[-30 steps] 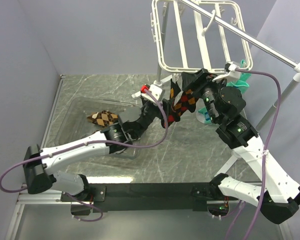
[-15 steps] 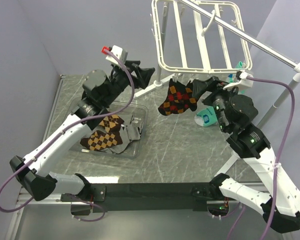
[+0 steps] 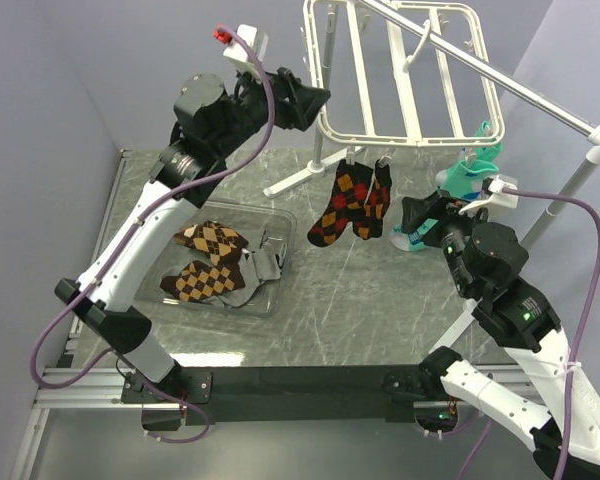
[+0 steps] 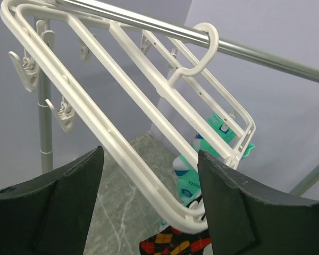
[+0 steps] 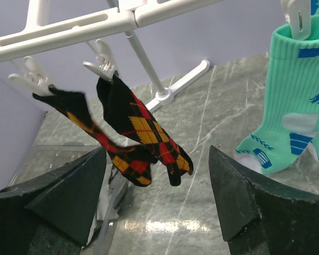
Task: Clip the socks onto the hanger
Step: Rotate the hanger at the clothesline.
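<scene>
The white hanger (image 3: pixel 400 70) hangs by its hook from a silver pole. Two black, red and orange argyle socks (image 3: pixel 352 205) hang from clips on its near rim. Mint-green socks (image 3: pixel 470 175) hang at its right corner. My left gripper (image 3: pixel 315 100) is raised by the hanger's near left corner, open and holding nothing; its wrist view looks along the frame bars (image 4: pixel 122 133) between the left gripper's (image 4: pixel 150 152) fingers. My right gripper (image 3: pixel 410 215) is open and empty, low and right of the argyle socks (image 5: pixel 143 133), with a mint sock (image 5: pixel 292 106) to its right. Brown argyle socks (image 3: pixel 208 262) lie in a bin.
The clear plastic bin (image 3: pixel 270 300) sits on the marble table at the left and also holds a grey cloth (image 3: pixel 260 265). The silver pole (image 3: pixel 500 80) runs diagonally over the hanger; its stand's white foot (image 3: pixel 300 180) rests behind the bin. Walls close the back and left.
My left arm rose from beside the argyle sock up to the hanger's left corner and its jaws widened. The right gripper drew back down and right. The argyle sock now hangs free.
</scene>
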`<state>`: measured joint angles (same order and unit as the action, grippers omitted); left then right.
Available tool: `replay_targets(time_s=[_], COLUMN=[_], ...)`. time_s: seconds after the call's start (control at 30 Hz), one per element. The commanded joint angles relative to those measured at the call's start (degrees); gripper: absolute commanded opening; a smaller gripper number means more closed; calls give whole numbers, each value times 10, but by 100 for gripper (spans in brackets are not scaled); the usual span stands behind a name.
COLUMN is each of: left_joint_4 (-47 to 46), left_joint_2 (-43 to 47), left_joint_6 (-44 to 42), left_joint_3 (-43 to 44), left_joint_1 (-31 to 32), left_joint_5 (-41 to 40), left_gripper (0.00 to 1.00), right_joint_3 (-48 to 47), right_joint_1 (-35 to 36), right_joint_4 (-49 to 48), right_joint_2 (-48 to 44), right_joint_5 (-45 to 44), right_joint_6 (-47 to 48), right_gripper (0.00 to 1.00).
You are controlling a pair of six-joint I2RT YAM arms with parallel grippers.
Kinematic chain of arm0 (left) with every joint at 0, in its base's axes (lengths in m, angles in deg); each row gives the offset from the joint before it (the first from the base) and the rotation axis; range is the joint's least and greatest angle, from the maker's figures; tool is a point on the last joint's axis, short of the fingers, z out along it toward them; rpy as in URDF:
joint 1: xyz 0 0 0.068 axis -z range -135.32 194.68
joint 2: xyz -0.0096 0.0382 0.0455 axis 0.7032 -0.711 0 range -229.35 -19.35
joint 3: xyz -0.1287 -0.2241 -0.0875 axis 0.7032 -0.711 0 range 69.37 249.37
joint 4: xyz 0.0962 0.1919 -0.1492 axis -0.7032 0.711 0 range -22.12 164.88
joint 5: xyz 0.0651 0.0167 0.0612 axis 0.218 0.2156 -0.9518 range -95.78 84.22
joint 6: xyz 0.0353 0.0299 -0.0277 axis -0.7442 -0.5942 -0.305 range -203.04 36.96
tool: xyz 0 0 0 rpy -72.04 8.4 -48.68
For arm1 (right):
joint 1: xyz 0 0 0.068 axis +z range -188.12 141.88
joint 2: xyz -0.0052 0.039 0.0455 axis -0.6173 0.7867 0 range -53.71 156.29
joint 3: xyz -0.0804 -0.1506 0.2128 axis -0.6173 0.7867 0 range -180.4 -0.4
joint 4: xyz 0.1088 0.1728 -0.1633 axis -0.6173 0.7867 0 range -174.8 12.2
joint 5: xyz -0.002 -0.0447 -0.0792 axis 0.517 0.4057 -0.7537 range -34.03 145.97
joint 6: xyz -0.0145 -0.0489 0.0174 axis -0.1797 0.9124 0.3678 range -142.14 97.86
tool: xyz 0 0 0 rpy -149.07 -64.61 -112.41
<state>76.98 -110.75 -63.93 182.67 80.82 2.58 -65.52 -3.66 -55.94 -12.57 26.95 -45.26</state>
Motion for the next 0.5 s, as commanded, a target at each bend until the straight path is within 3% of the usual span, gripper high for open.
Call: replay_targets(time_s=[0.0,0.13,0.23,0.27,0.37,0.47], left_joint_4=[32,20,1,-1,-14,-52], left_joint_2=[-38,-56,-63,-65,-69,-53], left_joint_6=[31,54,75,80,104,132], left_joint_3=[52,56,45,43,33,-11], left_joint_1=[-1,-1,-1,-1,-1,0], left_joint_5=[-22,-55,-56,-55,-44,-39], left_gripper=[75,67,54,45,30,23], right_joint_3=[1,-4,-11,-14,-30,-47], right_joint_1=[-4,-3,-3,-3,-3,-4], right_joint_4=[1,-13,-19,-19,-20,-26], right_joint_2=[-8,-18,-18,-18,-16,-20], right_joint_5=[21,40,41,41,31,21], right_joint_6=[-1,7,15,17,17,16], right_gripper=[83,82,81,81,81,81])
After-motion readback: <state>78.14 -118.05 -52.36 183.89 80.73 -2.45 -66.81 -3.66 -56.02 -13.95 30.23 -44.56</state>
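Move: Just ahead of the left hand lies the hanger's left side rail, about 4 cm forward, 3 cm to its right and 5 cm below. The hanger's near-left corner is roughly 4 cm back, 2 cm right and 6 cm down; the red-and-black socks hang about 5 cm back, 7 cm right and 17 cm down. From the right hand the rail is some 11 cm ahead, 17 cm left and 10 cm higher. Sinking about 5 cm while pushing forward nearly as far and a little to the right, the left hand brings its open fingers down over the hanger's left side rail, tipping them downward by some 15 degrees. The fingers close from wide to about a quarter open, taking the rail between their tips just beyond the near-left corner. ##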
